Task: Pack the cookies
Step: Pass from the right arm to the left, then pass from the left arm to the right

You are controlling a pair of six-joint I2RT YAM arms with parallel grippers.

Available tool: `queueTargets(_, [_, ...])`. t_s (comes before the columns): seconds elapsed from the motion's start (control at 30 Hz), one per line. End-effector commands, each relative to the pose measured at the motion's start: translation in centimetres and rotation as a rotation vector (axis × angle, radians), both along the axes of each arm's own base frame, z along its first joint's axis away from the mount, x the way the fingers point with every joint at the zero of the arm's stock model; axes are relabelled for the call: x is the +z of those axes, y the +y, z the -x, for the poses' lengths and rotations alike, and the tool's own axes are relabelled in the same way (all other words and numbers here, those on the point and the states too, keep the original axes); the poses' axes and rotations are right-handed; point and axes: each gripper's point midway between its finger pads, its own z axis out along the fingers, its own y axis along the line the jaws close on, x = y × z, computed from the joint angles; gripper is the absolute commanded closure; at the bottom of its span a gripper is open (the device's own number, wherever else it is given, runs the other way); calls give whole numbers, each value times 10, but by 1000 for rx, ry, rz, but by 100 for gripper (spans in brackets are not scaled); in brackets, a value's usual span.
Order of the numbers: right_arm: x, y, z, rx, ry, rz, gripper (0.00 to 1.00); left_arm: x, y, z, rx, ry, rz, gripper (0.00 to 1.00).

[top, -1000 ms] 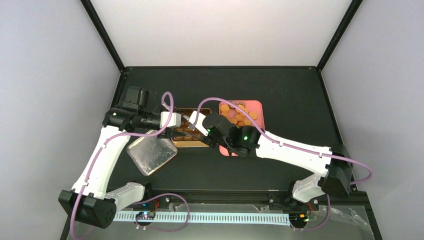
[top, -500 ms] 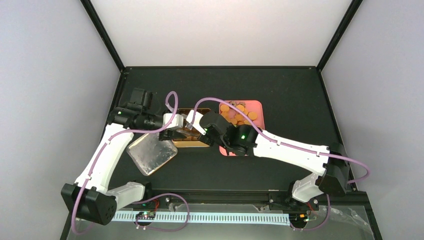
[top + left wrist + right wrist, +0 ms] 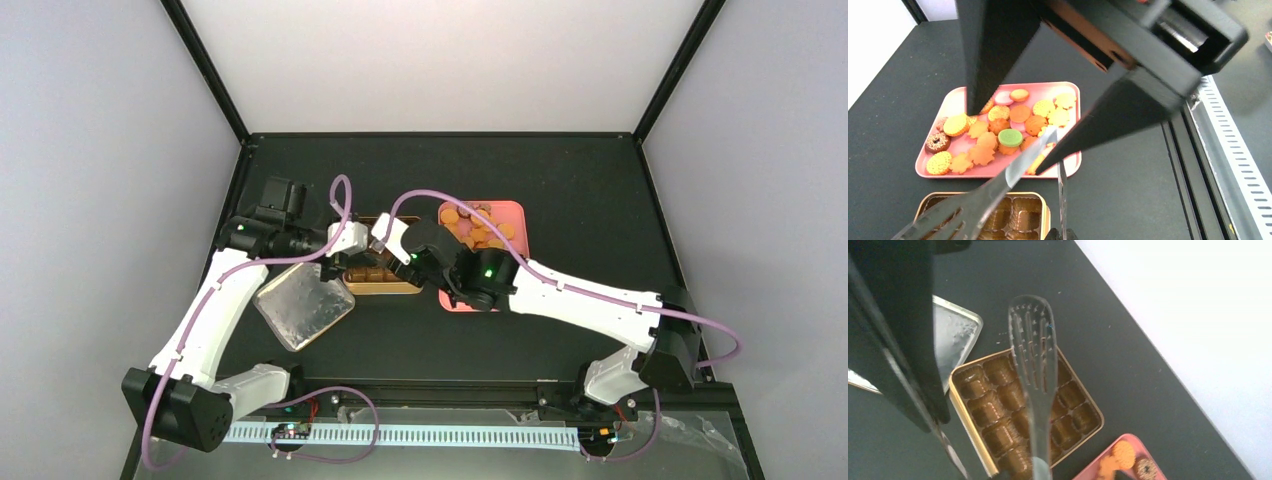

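Observation:
The cookies (image 3: 480,228) lie heaped on a pink tray (image 3: 515,215); the left wrist view shows them orange-golden (image 3: 980,152), with one green (image 3: 1010,137). Left of the tray stands the brown tin (image 3: 385,287), its cups bare where they show (image 3: 993,405). Both grippers meet above the tin. My left gripper (image 3: 352,242) is shut on the metal tongs (image 3: 1018,167) away from where their two arms join. My right gripper (image 3: 388,240) has its jaws apart, and a slotted tong arm (image 3: 1032,350) runs through the gap. Both right fingers show.
The tin's silver lid (image 3: 303,305) lies flat on the black table left of and nearer than the tin. A pale toothed rail (image 3: 420,435) runs along the near edge between the arm bases. Black frame posts rise at the back corners.
The left jaws have closed on the tongs and the right jaws have parted. The right gripper has drifted slightly left and back over the tin, and the left gripper slightly right.

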Motion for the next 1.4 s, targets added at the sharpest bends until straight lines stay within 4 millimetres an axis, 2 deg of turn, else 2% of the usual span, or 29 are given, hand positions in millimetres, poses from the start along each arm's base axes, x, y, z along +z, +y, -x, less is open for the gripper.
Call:
queueTargets(0.0, [68, -8, -12, -28, -22, -217, 33, 42, -8, -7, 31, -4, 121, 99])
queueTargets(0.07, [94, -20, -21, -24, 29, -341, 21, 51, -10, -10, 56, 48, 162, 99])
queueTargets(0.1, [106, -31, -30, -37, 49, -405, 14, 57, -12, -11, 70, 81, 187, 99])
queueTargets(0.17, [128, -50, -36, -31, 88, -529, 3, 70, -14, -16, 105, 134, 237, 99])
queueTargets(0.27, [151, -80, -39, -36, 124, -692, 0, 93, -16, -26, 163, 182, 314, 99])
queueTargets(0.4, [158, -118, -38, -42, 211, -906, 0, 127, -14, -45, 250, 233, 431, 99])
queueTargets(0.53, [140, -139, -35, -71, 322, -1044, 0, 160, -10, -64, 329, 269, 545, 99])
queueTargets(0.63, [127, -145, -29, -77, 391, -1139, 0, 181, -8, -73, 354, 299, 605, 99])
queueTargets(0.77, [121, -146, -19, -26, 486, -1292, 0, 208, -6, -76, 356, 339, 678, 99])
queueTargets(0.87, [121, -141, -19, 31, 550, -1397, 0, 220, -4, -74, 348, 364, 734, 99])
queueTargets(0.97, [136, -137, -25, 84, 552, -1473, 0, 227, -4, -71, 333, 393, 774, 99])
queueTargets(1.13, [175, -126, -34, 221, 535, -1571, 0, 228, -3, -69, 331, 410, 798, 99])
queueTargets(1.37, [202, -109, -49, 309, 517, -1623, 3, 227, -1, -73, 348, 446, 817, 98])
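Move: About 8 cm to the right of the right hand, some 3 cm back and 6 cm lower, is the middle of the tongs' white handle. The left hand already pinches the tongs by one head; the handle is about 12 cm to its right, 2 cm back and 9 cm below. From the right hand, the chocolate box is roughly 1 cm left, level fore and aft, the cookie tray 18 cm right and level fore and aft, both some 25 cm below. Opening fully, the right hand leaves the tongs, swings up and about 15 cm to its right, dips some 8 cm, then climbs again with a little forward and left to come in beneath the handle, rolled about 90 degrees so its open fingers point up and left. The left hand keeps its pinch, lifting the tongs some 20 cm and 8 cm forward while tilting its fingers up to about level. ##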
